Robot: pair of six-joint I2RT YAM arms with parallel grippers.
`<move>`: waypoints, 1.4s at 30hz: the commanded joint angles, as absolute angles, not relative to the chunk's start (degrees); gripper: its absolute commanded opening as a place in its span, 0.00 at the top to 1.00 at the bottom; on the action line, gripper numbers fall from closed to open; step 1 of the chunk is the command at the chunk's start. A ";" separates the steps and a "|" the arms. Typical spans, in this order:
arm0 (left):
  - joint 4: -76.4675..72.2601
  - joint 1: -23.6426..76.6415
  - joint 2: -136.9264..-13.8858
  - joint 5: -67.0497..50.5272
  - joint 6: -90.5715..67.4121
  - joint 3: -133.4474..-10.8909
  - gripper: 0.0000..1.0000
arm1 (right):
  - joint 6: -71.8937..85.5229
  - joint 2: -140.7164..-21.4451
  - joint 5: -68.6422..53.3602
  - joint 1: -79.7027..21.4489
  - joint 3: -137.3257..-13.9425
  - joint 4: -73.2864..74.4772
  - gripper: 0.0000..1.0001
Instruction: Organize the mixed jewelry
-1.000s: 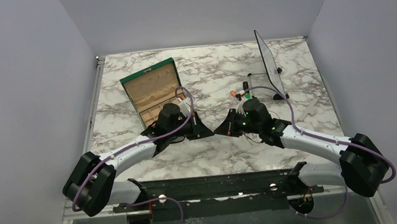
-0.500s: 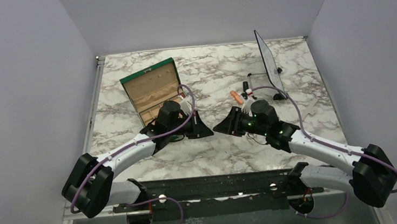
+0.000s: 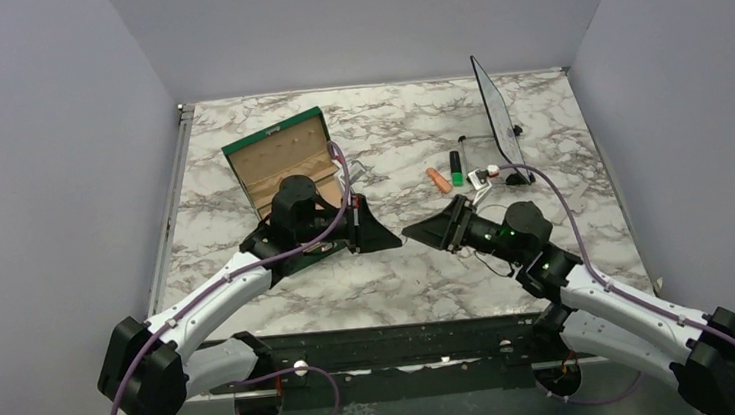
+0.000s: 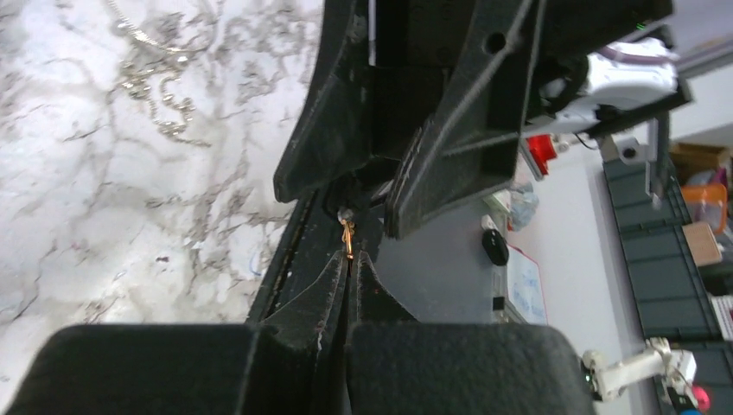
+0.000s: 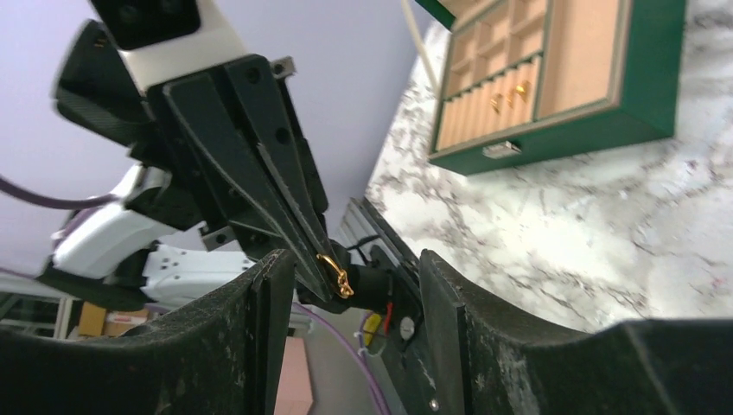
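Note:
My left gripper (image 3: 394,240) is shut on a small gold jewelry piece (image 4: 347,237), which sticks out of its closed tips above the table's near middle. Tip to tip with it is my right gripper (image 3: 410,232), open, its fingers (image 5: 270,290) standing either side of the gold piece (image 5: 335,275) without touching it. The green box (image 3: 284,160) lies open behind the left arm. Two gold pieces (image 5: 510,95) sit in its tan slots. A thin silvery chain necklace (image 4: 156,86) lies loose on the marble.
An orange cylinder (image 3: 437,180) and a green-and-black marker (image 3: 455,167) lie right of centre on the marble table (image 3: 386,125). A dark upright panel (image 3: 498,116) stands at the back right. A metal rail runs along the table's near edge.
The right gripper has opened and moved up, letting go of the gold piece. The left gripper stays shut on it and its arm has shifted slightly.

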State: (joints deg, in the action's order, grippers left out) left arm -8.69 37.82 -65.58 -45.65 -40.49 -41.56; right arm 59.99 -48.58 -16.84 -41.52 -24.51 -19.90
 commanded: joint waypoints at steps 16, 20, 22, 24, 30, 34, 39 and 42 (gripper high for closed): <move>-21.32 37.35 -62.75 -48.66 -50.28 -39.99 1.00 | 62.36 -44.73 -21.72 -41.40 -20.04 -37.88 0.56; -22.03 37.35 -63.21 -47.29 -51.44 -39.11 1.00 | 62.85 -44.49 -21.94 -41.40 -18.99 -40.34 0.59; -22.37 37.35 -63.24 -46.95 -51.70 -38.58 1.00 | 63.01 -44.36 -21.65 -41.41 -18.66 -41.21 0.61; -22.70 37.35 -63.23 -46.78 -51.96 -38.23 1.00 | 63.02 -44.51 -21.55 -41.40 -18.78 -41.35 0.64; -23.71 37.35 -63.13 -46.45 -52.75 -37.76 1.00 | 63.28 -46.59 -22.70 -41.40 -19.42 -41.70 0.66; -24.28 37.35 -63.11 -46.06 -53.42 -37.41 1.00 | 63.05 -46.94 -22.14 -41.40 -19.49 -40.37 0.57; -24.83 37.25 -62.93 -45.28 -53.98 -36.90 1.00 | 62.87 -46.98 -22.46 -41.40 -19.45 -39.98 0.63; -25.30 37.05 -62.79 -44.48 -54.65 -36.16 1.00 | 63.04 -46.67 -22.83 -41.40 -19.37 -41.14 0.71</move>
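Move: The gold ring sits at the left hand's fingertips, about 2 cm to the right of that hand. From the right hand it lies some 3 cm to the left and 2 cm back, about level in height. The jewelry box's tray is roughly 15 cm ahead and 18 cm left of the left hand, some 18 cm lower. The necklace lies about 5 cm ahead and 13 cm right of the right hand, 20 cm below. Upward, both hands together: the right rises about 4 cm and eases 2 cm back, tilting its fingertips up some 10 degrees, to bring its gap round the gold ring. Its fingers narrow to a little over half their opening but stay apart. The left, still pinching the ring, lifts about 3 cm, its tips also tilting up slightly, and then nearly holds still. ##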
